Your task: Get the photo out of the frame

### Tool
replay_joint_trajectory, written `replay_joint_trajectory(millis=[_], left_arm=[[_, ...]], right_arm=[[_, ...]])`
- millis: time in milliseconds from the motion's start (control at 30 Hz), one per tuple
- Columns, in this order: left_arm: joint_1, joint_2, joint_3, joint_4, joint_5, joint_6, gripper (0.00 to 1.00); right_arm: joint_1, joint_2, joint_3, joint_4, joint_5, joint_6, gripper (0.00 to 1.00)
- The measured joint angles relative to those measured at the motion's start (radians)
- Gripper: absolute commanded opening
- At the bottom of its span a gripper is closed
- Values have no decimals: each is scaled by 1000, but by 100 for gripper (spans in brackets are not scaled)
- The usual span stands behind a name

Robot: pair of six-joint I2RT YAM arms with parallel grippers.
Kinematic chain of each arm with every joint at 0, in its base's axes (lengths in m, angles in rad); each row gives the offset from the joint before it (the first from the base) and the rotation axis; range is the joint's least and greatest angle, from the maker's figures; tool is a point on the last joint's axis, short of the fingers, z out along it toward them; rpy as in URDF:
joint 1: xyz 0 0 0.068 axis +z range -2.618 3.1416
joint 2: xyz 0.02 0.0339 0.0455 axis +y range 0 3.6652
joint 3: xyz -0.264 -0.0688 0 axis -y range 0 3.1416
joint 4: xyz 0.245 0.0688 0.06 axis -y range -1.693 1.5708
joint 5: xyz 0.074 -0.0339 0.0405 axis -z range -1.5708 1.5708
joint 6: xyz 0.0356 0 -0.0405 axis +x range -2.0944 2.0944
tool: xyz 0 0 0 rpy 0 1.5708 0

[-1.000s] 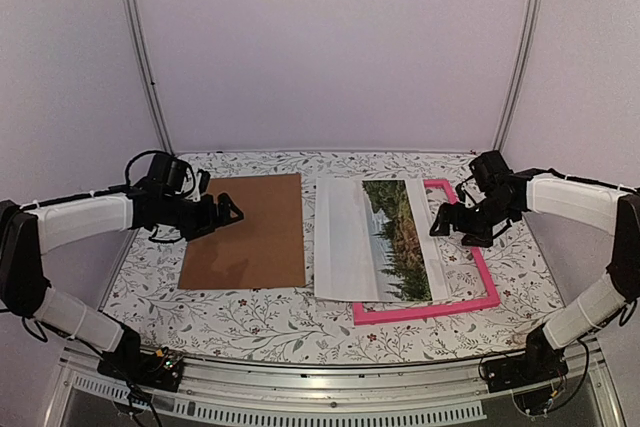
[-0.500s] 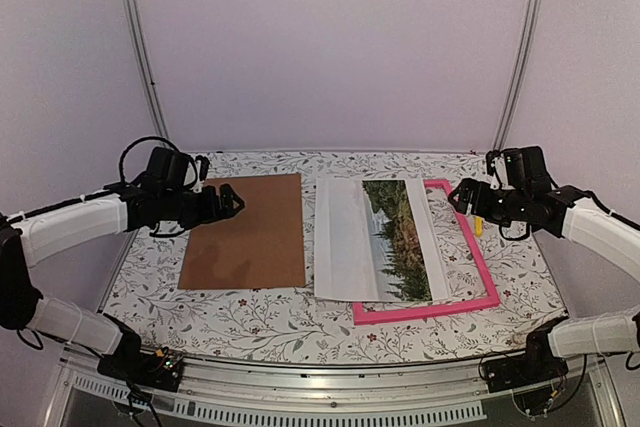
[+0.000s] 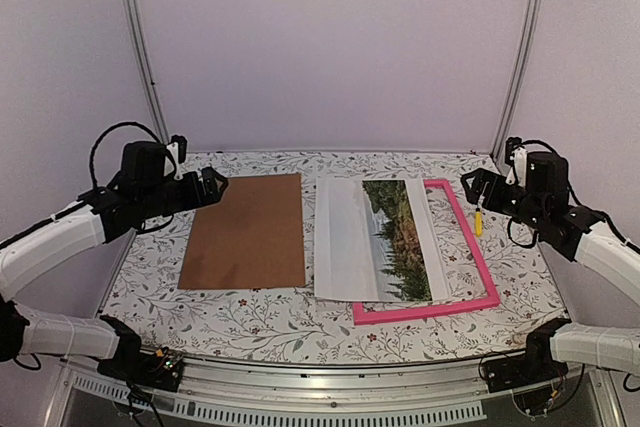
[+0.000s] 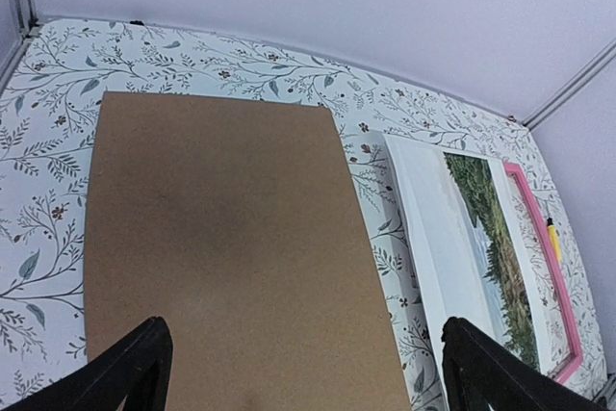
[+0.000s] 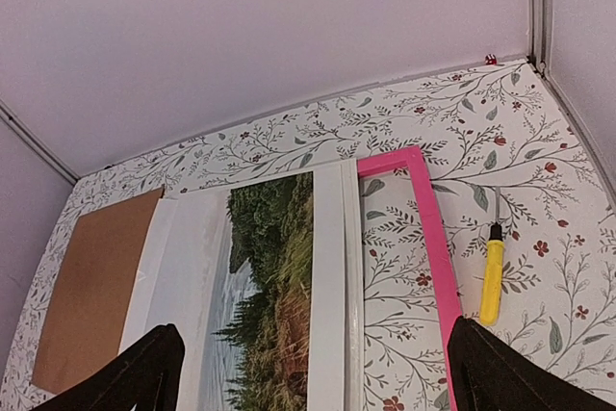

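The photo (image 3: 375, 239), a white-margined sheet with a print of trees, lies flat at the table's middle. It covers the left part of the pink frame (image 3: 482, 265), whose right and near sides show beside it. In the right wrist view the photo (image 5: 260, 276) and frame (image 5: 435, 238) lie below my open right gripper (image 5: 308, 358). That right gripper (image 3: 470, 187) hovers past the frame's far right corner with nothing in it. My left gripper (image 3: 215, 184) hangs open over the far left corner of the brown backing board (image 3: 248, 232). In the left wrist view it (image 4: 300, 353) is empty above the board (image 4: 221, 238).
A yellow-handled tool (image 3: 477, 220) lies on the floral tabletop just right of the frame, also seen as the yellow tool (image 5: 493, 281) in the right wrist view. Metal rails (image 3: 140, 47) and pale walls close in the back and sides.
Both arms have drawn back and risen. The right gripper left the frame's right edge for the far right corner; the left gripper stayed over the board. Photo, frame and board lie unmoved.
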Motion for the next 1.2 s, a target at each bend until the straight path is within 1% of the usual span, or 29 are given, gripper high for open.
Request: replay_joint_trajectory(millis=[200,333,400,500,633,700,800,967,1033,1200], left_arm=[[0,-10,-12,14,-37,33,99],[0,-25,-45,45,-69,93,99],[0,-41,-82,87,-68,137,99],[0,-84,-167,177,-61,195,99],[4,-122,-245,253,-61,238,99],[13,-120,-264,284,-60,252,99],[39,-110,-285,320,-52,261,99],[89,-95,-304,343,-43,267,99],[103,-104,-313,350,-63,263,99],[160,-151,-361,369,-113,249,99]], right_arm=[[0,1,-7,41,8,-27,99],[-2,6,-52,115,71,-80,99],[-14,21,-75,153,107,-116,99],[-71,50,-119,227,140,-164,99],[-167,72,-204,349,150,-196,99],[-219,101,-257,446,154,-204,99],[-248,166,-311,578,164,-223,99],[-251,291,-404,856,182,-287,99],[-251,340,-456,995,183,-314,99],[-251,425,-524,1279,173,-360,99]])
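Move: The photo, in its white mat, lies out of the frame: its middle is about 9 cm ahead and 22 cm left of the right hand, and 8 cm ahead and 43 cm right of the left. All things lie some 22 cm below the hands. From the right hand, the pink frame's middle is 7 cm ahead and 12 cm left, the yellow screwdriver 15 cm ahead and 10 cm right. The brown board is 11 cm ahead and 3 cm right of the left hand. Both empty grippers stay wide open and withdraw sideways, touching nothing: the right swings about 11 cm right and sinks some 8 cm, away from the photo and across to the outer side of the frame's right bar, turning clockwise about 20 degrees as its fingers tip up. The left first draws back a centimetre, then goes about 8 cm left and nearly 4 cm down, away from the photo, its fingers tipping up and its left side rising slightly. ##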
